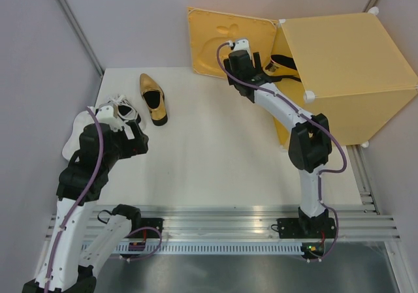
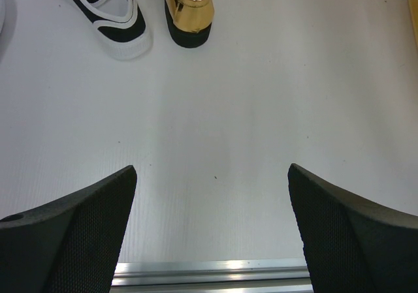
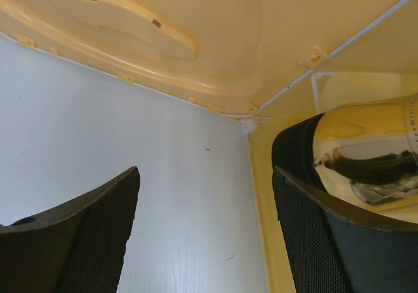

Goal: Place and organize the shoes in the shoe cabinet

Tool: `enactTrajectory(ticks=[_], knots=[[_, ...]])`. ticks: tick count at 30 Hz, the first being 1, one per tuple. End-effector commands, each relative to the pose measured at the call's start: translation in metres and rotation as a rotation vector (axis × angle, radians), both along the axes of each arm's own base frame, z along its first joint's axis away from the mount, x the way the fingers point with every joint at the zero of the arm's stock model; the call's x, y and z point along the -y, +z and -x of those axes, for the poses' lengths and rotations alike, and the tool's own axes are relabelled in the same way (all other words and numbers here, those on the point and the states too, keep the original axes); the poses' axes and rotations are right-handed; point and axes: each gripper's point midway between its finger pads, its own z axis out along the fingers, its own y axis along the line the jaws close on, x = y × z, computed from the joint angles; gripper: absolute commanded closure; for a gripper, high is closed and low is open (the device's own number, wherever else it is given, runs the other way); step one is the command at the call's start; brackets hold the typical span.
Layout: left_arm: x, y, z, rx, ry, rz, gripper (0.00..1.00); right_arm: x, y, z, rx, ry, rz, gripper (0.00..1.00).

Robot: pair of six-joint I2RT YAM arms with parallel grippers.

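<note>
The yellow-orange shoe cabinet (image 1: 346, 58) stands at the back right with its door (image 1: 228, 42) swung open to the left. One gold shoe (image 3: 366, 149) lies inside it, just outside my right finger. My right gripper (image 1: 251, 58) (image 3: 206, 195) is open at the cabinet's mouth, nothing between its fingers. A second gold shoe (image 1: 153, 98) (image 2: 189, 9) and a laced white shoe (image 1: 121, 107) (image 2: 111, 15) rest on the table at the left. Another white shoe (image 1: 73, 139) is partly hidden by my left arm. My left gripper (image 1: 134, 139) (image 2: 212, 195) hangs open over bare table, nearer than those shoes.
Grey walls close in the table on the left and at the back. An aluminium rail (image 1: 228, 218) (image 2: 209, 270) runs along the near edge in front of the arm bases. The cabinet's door (image 3: 163, 32) stands on edge on the white tabletop (image 1: 215, 156).
</note>
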Motion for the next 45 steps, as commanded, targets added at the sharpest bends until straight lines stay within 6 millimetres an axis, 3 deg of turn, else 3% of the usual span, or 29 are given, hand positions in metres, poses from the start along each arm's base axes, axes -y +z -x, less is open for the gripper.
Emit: enactTrajectory(ticks=[1, 7, 11, 17, 32, 39, 44, 45], knots=[[0.0, 0.011, 0.0, 0.032, 0.011, 0.018, 0.0, 0.022, 0.013, -0.013, 0.065, -0.106, -0.041, 0.14], [0.0, 0.009, -0.001, 0.024, 0.01, 0.019, 0.0, 0.053, 0.002, -0.012, 0.025, -0.158, -0.031, 0.13], [0.001, 0.008, -0.002, 0.022, 0.007, 0.022, 0.0, 0.069, 0.01, -0.005, 0.035, -0.189, -0.037, 0.13], [0.004, 0.008, -0.004, 0.021, -0.003, 0.026, 0.0, 0.094, 0.006, -0.001, 0.021, -0.249, -0.038, 0.14], [0.002, 0.008, -0.003, 0.025, 0.0, 0.016, 0.0, 0.122, 0.002, -0.001, 0.015, -0.304, -0.057, 0.13], [0.002, 0.009, -0.003, 0.028, 0.001, 0.018, 0.0, 0.121, 0.005, -0.004, 0.008, -0.284, -0.071, 0.13], [0.003, 0.011, -0.003, 0.031, -0.002, 0.027, 0.0, 0.085, 0.023, 0.0, 0.002, -0.088, -0.165, 0.13], [0.003, 0.011, -0.003, 0.031, -0.002, 0.029, 0.0, 0.079, 0.034, 0.004, 0.013, -0.048, -0.171, 0.13]])
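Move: The gold shoe lies on the cabinet's upper shelf with its black heel poking out. Its middle is about 16 cm to the right of my right hand, level fore and aft, some 5 cm lower. The middle of the cabinet opening is roughly 14 cm right and 12 cm back, 4 cm lower; the open door stands about 8 cm ahead and 5 cm left. From my left hand the shoe is some 33 cm ahead, 48 cm right, 11 cm below. I sweep my empty right hand about 10 cm to the right towards the cabinet, sinking a little, fingers still wide open, and bring the outside of the right finger against the shoe's heel to push the shoe along the shelf. The wrist swings clockwise some 13 degrees on the way, then eases slightly back at the end. ##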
